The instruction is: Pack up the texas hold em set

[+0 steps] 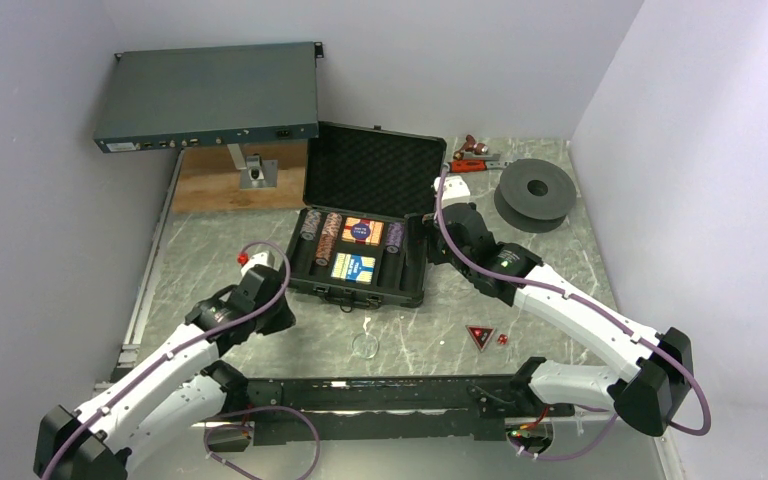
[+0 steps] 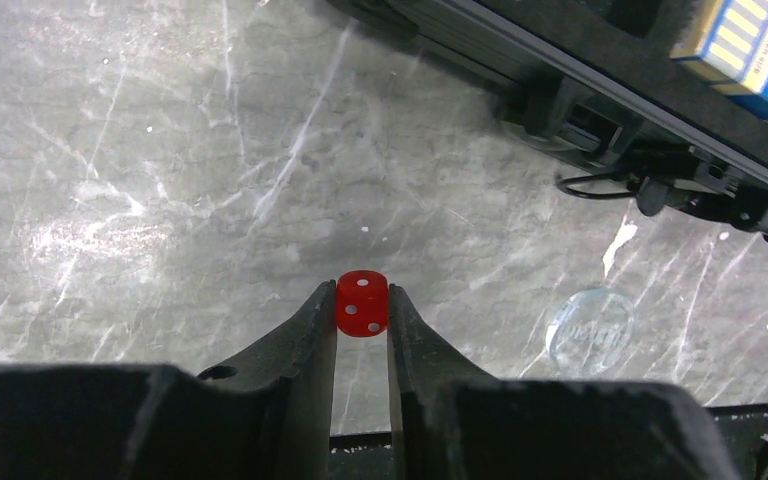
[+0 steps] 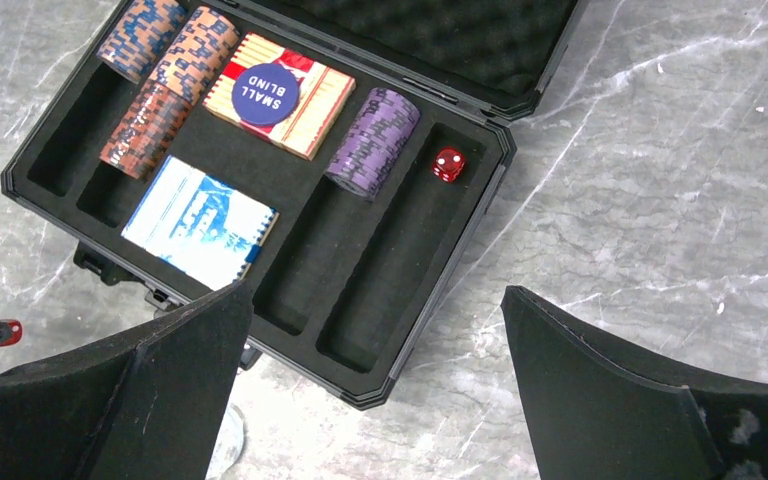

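The black case (image 1: pixel 375 170) lies open mid-table, with striped chip stacks (image 3: pixel 373 140), a red card deck (image 3: pixel 278 92), a blue card deck (image 3: pixel 200 220) and one red die (image 3: pixel 448 165) in its foam slots. My left gripper (image 2: pixel 362 300) is shut on another red die (image 2: pixel 362 303), just left of the case's front corner (image 1: pixel 244 258). My right gripper (image 3: pixel 375 295) stands wide open and empty above the case's right edge (image 3: pixel 480 215). A black-red triangular marker (image 1: pixel 479 336) and a small red die (image 1: pixel 502 341) rest on the table in front of the case.
A clear round disc (image 1: pixel 365 346) lies before the case. The grey-blue rack unit (image 1: pixel 208 98) stands at the back left over a wooden board (image 1: pixel 222 183). A black spool (image 1: pixel 535 195) and small orange tools (image 1: pixel 475 158) sit at the back right.
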Controlling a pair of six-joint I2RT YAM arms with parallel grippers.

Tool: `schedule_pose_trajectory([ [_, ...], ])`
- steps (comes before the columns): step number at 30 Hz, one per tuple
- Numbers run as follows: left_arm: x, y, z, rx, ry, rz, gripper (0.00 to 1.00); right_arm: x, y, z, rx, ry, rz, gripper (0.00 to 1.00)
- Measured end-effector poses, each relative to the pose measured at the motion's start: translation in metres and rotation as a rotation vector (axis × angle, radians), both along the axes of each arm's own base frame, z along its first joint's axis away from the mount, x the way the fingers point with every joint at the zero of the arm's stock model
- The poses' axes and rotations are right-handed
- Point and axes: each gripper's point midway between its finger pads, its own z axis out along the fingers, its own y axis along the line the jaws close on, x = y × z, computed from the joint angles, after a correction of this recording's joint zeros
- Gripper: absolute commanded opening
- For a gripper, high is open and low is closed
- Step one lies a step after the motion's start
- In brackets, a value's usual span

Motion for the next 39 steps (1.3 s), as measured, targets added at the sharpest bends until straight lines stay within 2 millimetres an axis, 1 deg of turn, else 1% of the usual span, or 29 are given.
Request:
schedule_pose_trajectory([
  [4,0.001,-0.007,0.008,-0.038,-0.028,-0.034,0.00,-0.001,-0.001,-0.001,-0.004,0.006,0.000,1.00],
  [7,0.004,-0.018,0.016,-0.090,-0.060,-0.078,0.00,-0.003,-0.002,-0.001,-0.007,0.009,0.000,1.00],
  [12,0.004,-0.038,0.026,-0.160,-0.089,-0.168,0.00,-0.005,-0.005,0.006,0.010,-0.004,-0.002,1.00],
  [16,0.000,-0.055,0.034,-0.205,-0.105,-0.255,0.00,-0.007,-0.006,0.012,0.025,-0.017,-0.002,1.00],
  [19,-0.004,-0.067,0.039,-0.229,-0.119,-0.315,0.00,-0.008,-0.005,0.013,0.033,-0.014,0.000,1.00],
  [24,-0.016,-0.094,0.051,-0.255,-0.140,-0.438,0.00,-0.009,-0.003,0.014,0.042,-0.011,0.012,1.00],
  [28,-0.021,-0.116,0.061,-0.267,-0.156,-0.517,0.00,-0.012,-0.006,0.022,0.063,-0.027,0.010,1.00],
  [32,-0.015,-0.132,0.065,-0.266,-0.153,-0.537,0.00,-0.018,-0.012,0.037,0.101,-0.065,0.007,1.00],
  [39,0.003,-0.162,0.064,-0.244,-0.123,-0.549,0.00,-0.023,-0.024,0.049,0.131,-0.114,-0.020,1.00],
])
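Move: The left hand holds a red die. The case's right-hand trough lies about 15 cm ahead, 28 cm to its right and 3 cm lower, with another red die at the trough's far end, 5 cm farther out. The blue card box is 14 cm ahead and 15 cm right; the clear disc is 4 cm back and 17 cm right. From the right hand, the trough's middle is some 3 cm ahead, 3 cm left and 16 cm below. Still pinching the red die, the left hand sweeps about 16 cm to the right along the front of the case towards the right-hand trough, rising some 6 cm, bowing slightly back and then forward again, and turning about 30 degrees clockwise. The right hand, fingers wide open and empty, lifts about 5 cm and backs off a little to the right. ##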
